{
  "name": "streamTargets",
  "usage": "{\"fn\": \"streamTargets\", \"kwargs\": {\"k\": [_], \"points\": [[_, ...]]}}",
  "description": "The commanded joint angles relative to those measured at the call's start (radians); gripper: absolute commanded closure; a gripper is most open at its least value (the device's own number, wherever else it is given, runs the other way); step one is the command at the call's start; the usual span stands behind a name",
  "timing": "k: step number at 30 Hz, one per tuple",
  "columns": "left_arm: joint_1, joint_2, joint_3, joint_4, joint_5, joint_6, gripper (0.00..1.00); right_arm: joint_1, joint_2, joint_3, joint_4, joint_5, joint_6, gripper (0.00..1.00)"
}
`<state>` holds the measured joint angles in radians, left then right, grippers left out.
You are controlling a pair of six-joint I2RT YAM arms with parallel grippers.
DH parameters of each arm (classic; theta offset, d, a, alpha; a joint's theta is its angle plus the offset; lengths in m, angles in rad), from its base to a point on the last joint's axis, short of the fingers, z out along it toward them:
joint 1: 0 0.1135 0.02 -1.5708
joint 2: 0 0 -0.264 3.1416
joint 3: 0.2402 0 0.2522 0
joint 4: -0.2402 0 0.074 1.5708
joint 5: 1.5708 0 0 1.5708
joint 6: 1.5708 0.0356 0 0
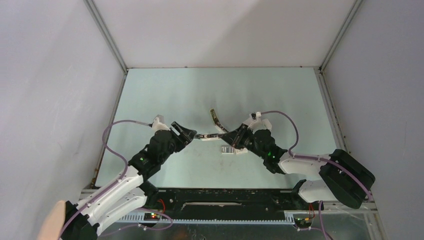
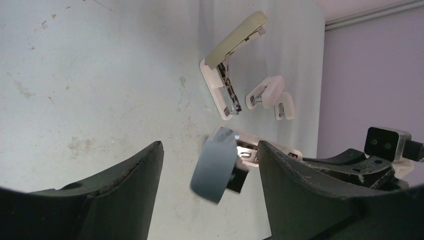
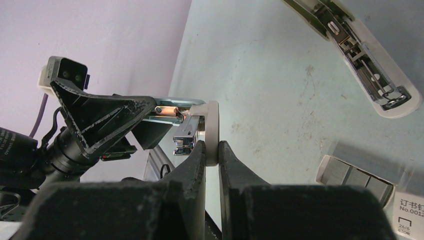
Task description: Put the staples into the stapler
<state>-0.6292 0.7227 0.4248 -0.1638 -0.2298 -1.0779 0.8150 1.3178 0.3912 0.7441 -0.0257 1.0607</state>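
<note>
My right gripper (image 3: 211,147) is shut on the white base of a stapler (image 3: 212,125) and holds it above the table. The stapler's blue-grey lid (image 2: 215,170) is swung open and its metal magazine (image 3: 185,140) is exposed. My left gripper (image 2: 210,145) is open, with one finger on each side of that lid and not gripping it. From above, both grippers (image 1: 186,134) (image 1: 231,139) meet at the stapler (image 1: 204,136) in mid-table. The staples (image 3: 350,176), grey striped blocks in a white tray, lie on the table (image 1: 228,150) beside my right gripper.
A second stapler (image 2: 230,65) with a beige top lies opened on the table (image 1: 215,120) just behind the grippers; it also shows in the right wrist view (image 3: 365,60). A labelled white staple box (image 3: 410,215) sits by the tray. Grey walls enclose the table (image 1: 165,90).
</note>
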Motion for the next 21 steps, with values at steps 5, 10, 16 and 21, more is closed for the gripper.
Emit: {"fn": "streamTargets", "kwargs": {"k": [5, 10, 16, 21], "points": [[-0.004, 0.012, -0.013, 0.091, -0.084, -0.081, 0.35, 0.035, 0.047, 0.006, 0.142, 0.026, -0.030, 1.00], [-0.004, -0.015, -0.029, 0.112, -0.131, -0.077, 0.51, 0.040, 0.075, -0.003, 0.176, 0.026, -0.039, 1.00], [0.007, -0.011, -0.018, 0.110, -0.178, -0.043, 0.73, 0.041, 0.104, -0.016, 0.221, 0.023, -0.057, 1.00], [0.068, 0.002, -0.011, 0.188, -0.163, 0.059, 0.81, 0.032, 0.110, -0.022, 0.226, 0.013, -0.104, 0.89]]}}
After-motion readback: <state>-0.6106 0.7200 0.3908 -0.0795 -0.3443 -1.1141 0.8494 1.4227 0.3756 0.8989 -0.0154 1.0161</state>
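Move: The lid end of the open stapler already lies between the left hand's spread fingers, about 1 cm to their right and 1 cm below; the right hand holds the other end, so that lid end is some 12 cm to its left, level. From the right hand, the second open stapler lies about 6 cm ahead and 3 left, the staple tray about 4 cm back and 1 right, both roughly 11 cm lower. The stapler's lid end gets pinched by the left fingers, which close from wide to about a third open while that hand drifts about 2 cm forward, first a touch right, then 2 cm left, turning slightly counter-clockwise. The right hand keeps its shut grip on the other end and eases about 1.5 cm left and 1 cm down. ##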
